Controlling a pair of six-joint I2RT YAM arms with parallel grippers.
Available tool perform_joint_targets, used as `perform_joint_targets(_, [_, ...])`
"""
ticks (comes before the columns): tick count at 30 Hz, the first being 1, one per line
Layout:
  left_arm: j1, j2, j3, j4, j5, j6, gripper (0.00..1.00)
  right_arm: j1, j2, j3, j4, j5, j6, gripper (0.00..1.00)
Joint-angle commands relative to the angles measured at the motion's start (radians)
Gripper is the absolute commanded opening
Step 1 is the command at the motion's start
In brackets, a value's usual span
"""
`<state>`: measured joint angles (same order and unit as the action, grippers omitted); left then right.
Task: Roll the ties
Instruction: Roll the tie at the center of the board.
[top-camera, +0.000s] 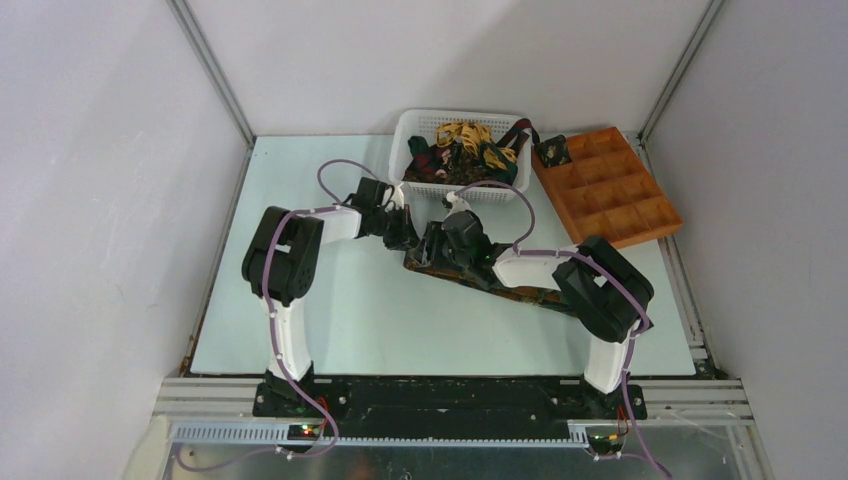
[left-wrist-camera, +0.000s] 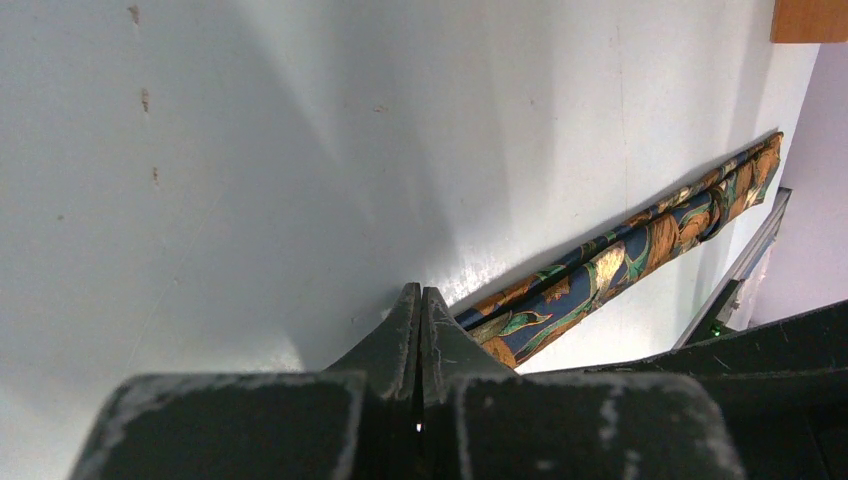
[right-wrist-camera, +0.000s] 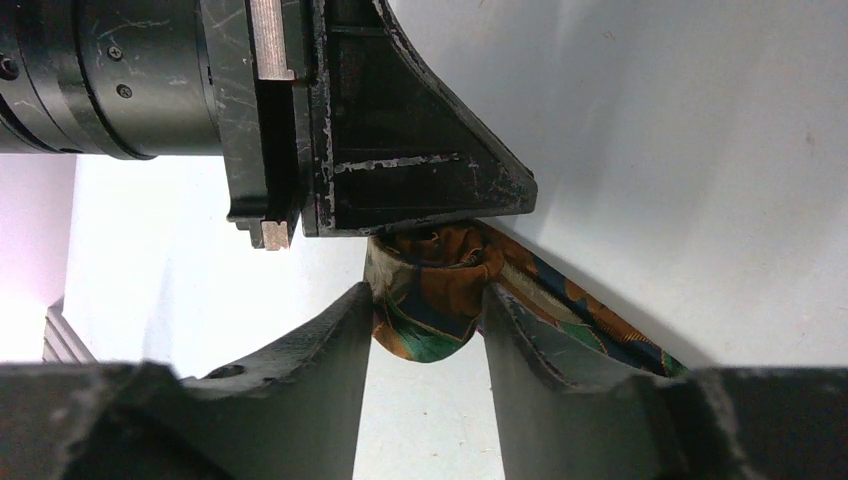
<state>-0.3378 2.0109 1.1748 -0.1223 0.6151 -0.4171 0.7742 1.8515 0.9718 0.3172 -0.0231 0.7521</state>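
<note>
One tie (top-camera: 530, 294), dark blue with orange and green patterning, lies diagonally on the table under my right arm. In the left wrist view the tie (left-wrist-camera: 620, 262) stretches flat away to the right. Its near end is rolled into a small coil (right-wrist-camera: 435, 285). My right gripper (right-wrist-camera: 428, 292) has a finger pressed against each side of that coil. My left gripper (left-wrist-camera: 421, 292) is shut with nothing between its fingers, its tips down beside the tie. In the right wrist view the left gripper's black body (right-wrist-camera: 400, 130) sits right on top of the coil.
A white plastic basket (top-camera: 405, 150) at the back holds a heap of yellow, green and maroon ties. To its right an orange-brown compartment tray (top-camera: 610, 185) has a small dark coil (top-camera: 552, 152) in its far left cell. Both grippers (top-camera: 420, 243) meet mid-table.
</note>
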Motion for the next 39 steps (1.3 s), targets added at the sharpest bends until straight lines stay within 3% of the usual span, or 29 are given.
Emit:
perform_joint_targets(1, [0.002, 0.009, 0.027, 0.01, 0.015, 0.018, 0.0, -0.01, 0.012, 0.036, 0.035, -0.008, 0.0, 0.44])
perform_joint_targets(15, [0.001, -0.037, 0.003, 0.04, -0.002, 0.009, 0.02, -0.016, -0.006, 0.036, 0.017, -0.029, 0.067, 0.23])
perform_joint_targets(26, [0.01, -0.13, -0.042, 0.054, -0.061, 0.0, 0.33, 0.005, -0.058, -0.051, 0.073, 0.089, 0.23, 0.22])
perform_joint_targets(39, [0.011, -0.213, -0.085, 0.086, -0.114, -0.039, 0.42, 0.054, -0.066, -0.177, 0.22, 0.221, 0.388, 0.23])
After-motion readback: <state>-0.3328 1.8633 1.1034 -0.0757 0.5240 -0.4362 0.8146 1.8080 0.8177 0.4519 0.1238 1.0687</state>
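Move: The rolled end of the tie sits between the right hand's half-open fingertips, its middle about 1 cm ahead, 1 cm to the left and 1 cm below. From the right hand, the unrolled tail's middle is some 23 cm to the right, 9 cm back and 3 cm lower; the basket's middle is about 21 cm ahead, 7 cm to the right and level in height. From the shut left fingers the roll lies about 2 cm back, 1 cm to the right and 1 cm below. The right fingers close on the roll and pinch it, then twist it about 15 degrees clockwise while its left side tips up a little, drawing roughly 1.5 cm back and to the right. Once they have closed, the left fingers, shut against the roll's forward side, open to nearly half and lift away from it, some 3.5 cm up and slightly to the left. ##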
